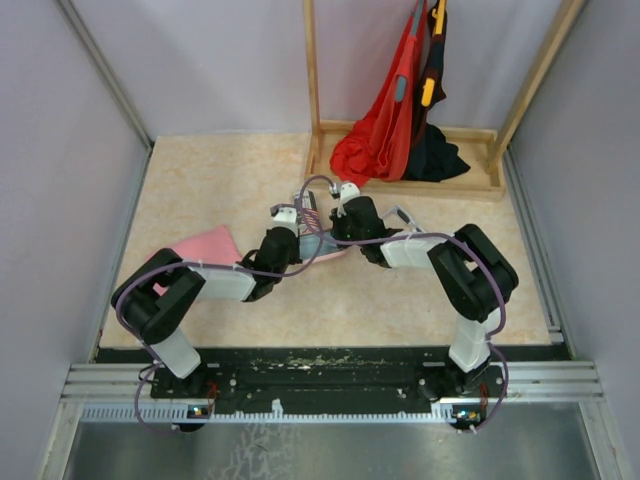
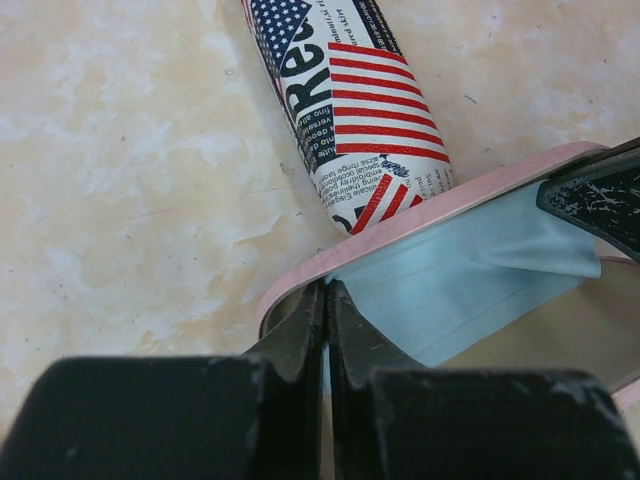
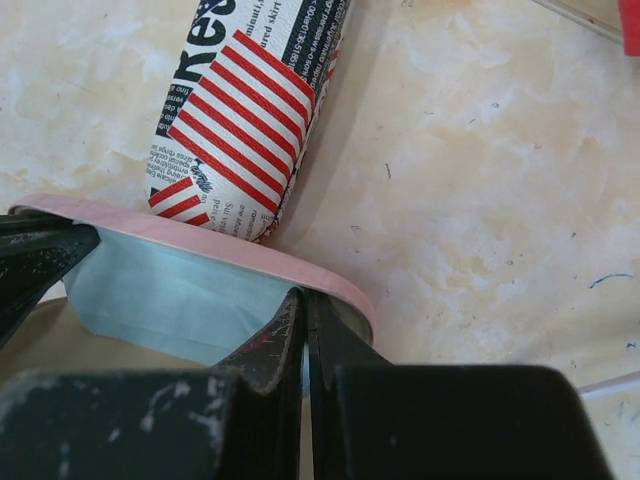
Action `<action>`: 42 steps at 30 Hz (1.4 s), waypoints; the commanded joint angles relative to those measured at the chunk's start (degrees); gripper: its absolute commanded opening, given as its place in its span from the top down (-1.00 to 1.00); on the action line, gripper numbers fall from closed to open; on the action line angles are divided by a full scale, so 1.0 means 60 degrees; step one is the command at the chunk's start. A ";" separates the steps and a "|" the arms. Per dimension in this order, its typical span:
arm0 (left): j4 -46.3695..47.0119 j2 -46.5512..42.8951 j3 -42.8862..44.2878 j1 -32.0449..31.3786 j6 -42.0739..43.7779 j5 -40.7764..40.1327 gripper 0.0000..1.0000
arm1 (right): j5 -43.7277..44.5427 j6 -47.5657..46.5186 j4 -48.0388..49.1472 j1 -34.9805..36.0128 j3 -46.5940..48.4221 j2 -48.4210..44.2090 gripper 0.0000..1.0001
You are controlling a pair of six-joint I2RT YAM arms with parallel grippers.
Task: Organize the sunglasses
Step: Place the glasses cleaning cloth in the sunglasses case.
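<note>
An open pink case (image 2: 420,215) lies on the table with a light-blue cloth (image 2: 470,275) inside it. My left gripper (image 2: 328,285) is shut on one end of the cloth, at the case's rim. My right gripper (image 3: 303,293) is shut on the other end of the cloth (image 3: 170,295), inside the same pink case (image 3: 250,250). In the top view both grippers, left (image 1: 300,240) and right (image 1: 335,238), meet over the case at mid-table. A thin grey frame (image 1: 402,213) beside the right arm looks like one pair of the sunglasses. No other pair shows.
A flag-printed case (image 2: 350,110) lies just beyond the pink case, touching its rim. A pink cloth-like thing (image 1: 205,245) lies at the left by the left arm. A wooden rack (image 1: 400,185) with red and black bags stands at the back right.
</note>
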 commanded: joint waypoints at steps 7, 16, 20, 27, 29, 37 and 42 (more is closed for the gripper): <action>0.0272 0.0126 0.0184 0.0097 0.0141 -0.0168 0.88 | 0.0299 0.0203 0.0987 -0.0076 0.0068 -0.0203 1.00; 0.0297 0.0129 0.0192 0.0097 0.0172 -0.0088 0.75 | 0.0354 0.0293 0.1023 -0.0091 0.0064 -0.0094 0.89; 0.0309 0.0114 0.0172 0.0097 0.0172 -0.0081 0.60 | 0.0401 0.0286 0.1024 -0.0091 0.0041 -0.0150 0.66; 0.0317 -0.0064 0.0045 0.0097 0.0107 -0.0128 0.33 | 0.0509 0.0329 0.1139 -0.0084 -0.0181 -0.0451 0.51; 0.0306 -0.0167 -0.0015 0.0097 0.0079 -0.0114 0.22 | 0.0532 0.0330 0.1157 -0.0091 -0.0261 -0.0563 0.46; -0.0061 -0.0770 -0.0174 0.0090 -0.0232 0.0104 -0.03 | 0.0722 0.0380 0.0991 -0.0091 -0.0779 -0.1427 0.26; -0.0712 -0.1444 -0.0195 0.0082 -0.0624 0.0424 -0.12 | 0.0805 0.0428 0.0181 -0.0091 -0.0800 -0.2093 0.14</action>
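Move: The cleaning cloth already lies stretched along the far shell of the open sunglasses case, its middle about 5 cm to the left hand's right and 1 cm ahead, and from the right hand about 4 cm left and 2 cm back, about 1 cm below both. The case's empty near shell is about 4 cm back and 5 cm right of the left hand. The flag-print case stands about 9 cm ahead and 2 cm right of the left hand; the white sunglasses some 18 cm right and 3 cm ahead of the right hand. Staying put at the left end of the far shell, the left hand opens its nearly shut fingers to about half, then lifts straight up some 2 cm. The right hand edges about 1 cm forward and up, spreads its fingers off the cloth's right end, then draws back and right with a small dip before rising to about 3 cm above its starting height, clear of the case. ##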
